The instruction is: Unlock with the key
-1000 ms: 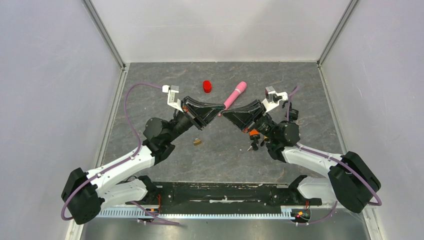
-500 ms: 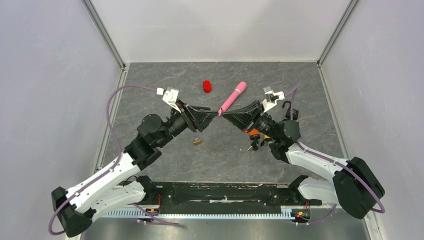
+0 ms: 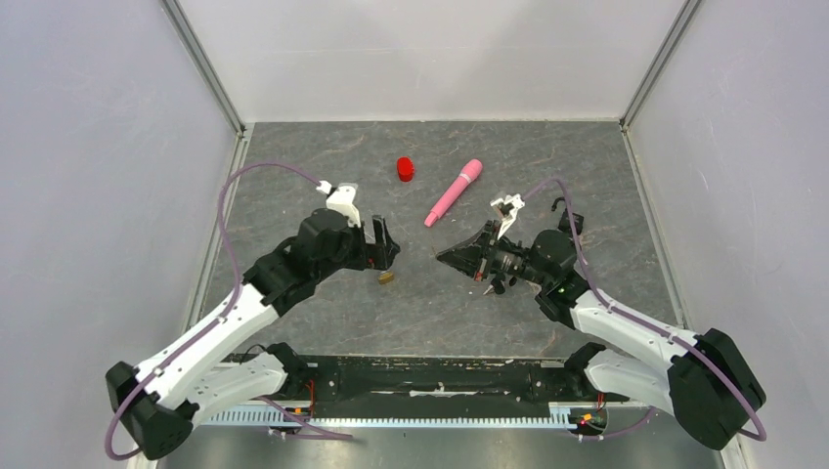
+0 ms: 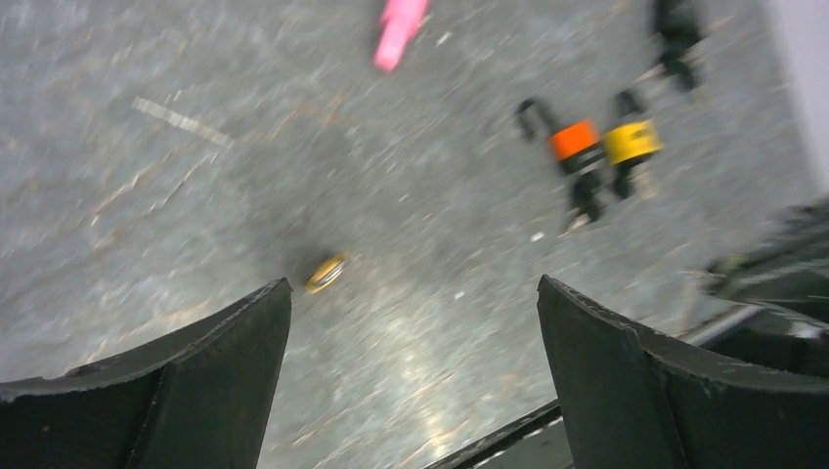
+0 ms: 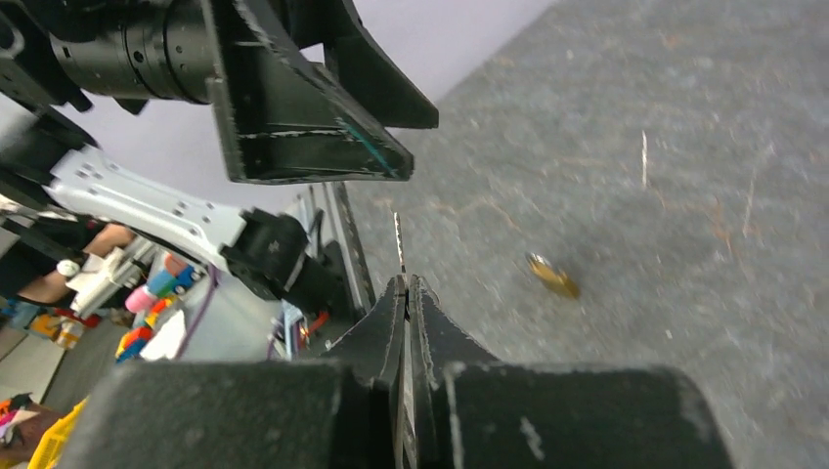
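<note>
A small brass padlock (image 3: pixel 387 277) lies on the dark table; it also shows in the left wrist view as the padlock (image 4: pixel 326 273) and in the right wrist view as the padlock (image 5: pixel 553 277). My left gripper (image 3: pixel 381 244) hangs just above and behind it, open wide and holding nothing (image 4: pixel 413 283). My right gripper (image 3: pixel 441 256) points left toward it, shut (image 5: pixel 406 280) on the key (image 5: pixel 398 237), whose thin metal blade sticks out past the fingertips. The key's head is hidden between the fingers.
An orange padlock (image 4: pixel 575 142) and a yellow padlock (image 4: pixel 631 143) lie under my right arm. A pink marker (image 3: pixel 453 191) and its red cap (image 3: pixel 405 169) sit farther back. A black lock (image 3: pixel 570 221) lies at the right. The left gripper's fingers (image 5: pixel 293 117) loom close before the key.
The two grippers were tip to tip above the table. The left one has opened, let go and drawn back left and down over the brass padlock. The right one, still shut, has dropped lower.
</note>
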Robot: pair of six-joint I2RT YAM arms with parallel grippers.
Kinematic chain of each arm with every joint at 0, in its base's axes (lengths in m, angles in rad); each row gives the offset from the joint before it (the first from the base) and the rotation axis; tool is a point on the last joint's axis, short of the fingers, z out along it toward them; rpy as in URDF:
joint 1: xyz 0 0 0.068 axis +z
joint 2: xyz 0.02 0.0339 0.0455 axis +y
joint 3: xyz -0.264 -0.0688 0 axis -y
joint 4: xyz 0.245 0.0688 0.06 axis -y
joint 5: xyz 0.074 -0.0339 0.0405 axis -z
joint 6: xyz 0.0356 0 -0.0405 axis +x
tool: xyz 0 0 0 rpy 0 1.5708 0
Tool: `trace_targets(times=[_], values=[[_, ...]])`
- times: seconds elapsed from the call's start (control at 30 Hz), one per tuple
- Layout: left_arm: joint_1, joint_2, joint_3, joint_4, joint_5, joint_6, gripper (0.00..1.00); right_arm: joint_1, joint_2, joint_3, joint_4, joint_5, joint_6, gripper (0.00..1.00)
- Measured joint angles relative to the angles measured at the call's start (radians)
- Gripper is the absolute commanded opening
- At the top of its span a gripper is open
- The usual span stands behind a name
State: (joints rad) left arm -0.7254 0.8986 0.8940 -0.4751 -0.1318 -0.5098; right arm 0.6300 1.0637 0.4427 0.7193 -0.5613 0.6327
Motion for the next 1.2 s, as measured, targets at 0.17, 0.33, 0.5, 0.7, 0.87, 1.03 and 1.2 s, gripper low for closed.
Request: trace_targets(times=[0.17,0.33,0.5,0.7,0.87,1.03,1.2], values=[[0.024,0.1,-0.083,-0.027,-0.019,0.064,1.0,-0.006,-0.004,-0.008,-0.155,-0.005,-0.074,0.0],[0.025,0.214,-0.097,0.006,-0.019,0.159,0.95,-0.008,-0.002,-0.021,-0.194,-0.03,-0.106,0.0],[0.025,0.331,-0.097,0.046,-0.018,0.297,0.93,-0.009,-0.003,-0.042,-0.193,-0.055,-0.121,0.0],[0.025,0.507,-0.088,0.074,0.024,0.445,0.86,-0.017,-0.023,-0.069,-0.188,-0.081,-0.128,0.0],[0.025,0.592,-0.087,0.103,0.047,0.501,0.71,-0.025,-0.064,-0.1,-0.179,-0.097,-0.13,0.0],[0.026,0.633,-0.068,0.134,0.058,0.534,0.52,-0.03,-0.086,-0.109,-0.175,-0.101,-0.137,0.0],[0.026,0.641,-0.056,0.141,0.063,0.551,0.15,-0.032,-0.095,-0.109,-0.175,-0.101,-0.145,0.0]])
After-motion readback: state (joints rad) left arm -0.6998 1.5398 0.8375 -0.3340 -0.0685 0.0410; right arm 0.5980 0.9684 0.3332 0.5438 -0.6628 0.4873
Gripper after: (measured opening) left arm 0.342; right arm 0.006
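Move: The small brass padlock lies almost straight below the open left hand, roughly 3 cm farther ahead, level sideways and 21 cm down. From the left hand at table height, the pink wand's middle is about 23 cm ahead and 15 cm right; the orange padlock is about 7 cm ahead and 24 cm right. From the right hand, which holds the key, the brass padlock is about 5 cm ahead, 9 cm left and 22 cm below. The brass padlock comes between the left fingertips as that hand drops about 20 cm almost straight down onto it, edging slightly forward near the end and swinging its fingers from slanting out to steeply down, some 45 degrees in all. Near the table it slows and closes its wide-open fingers around the padlock to about a third. The right hand keeps the key pinched, sinking 6 cm and easing back and a little right, away from the padlock. ##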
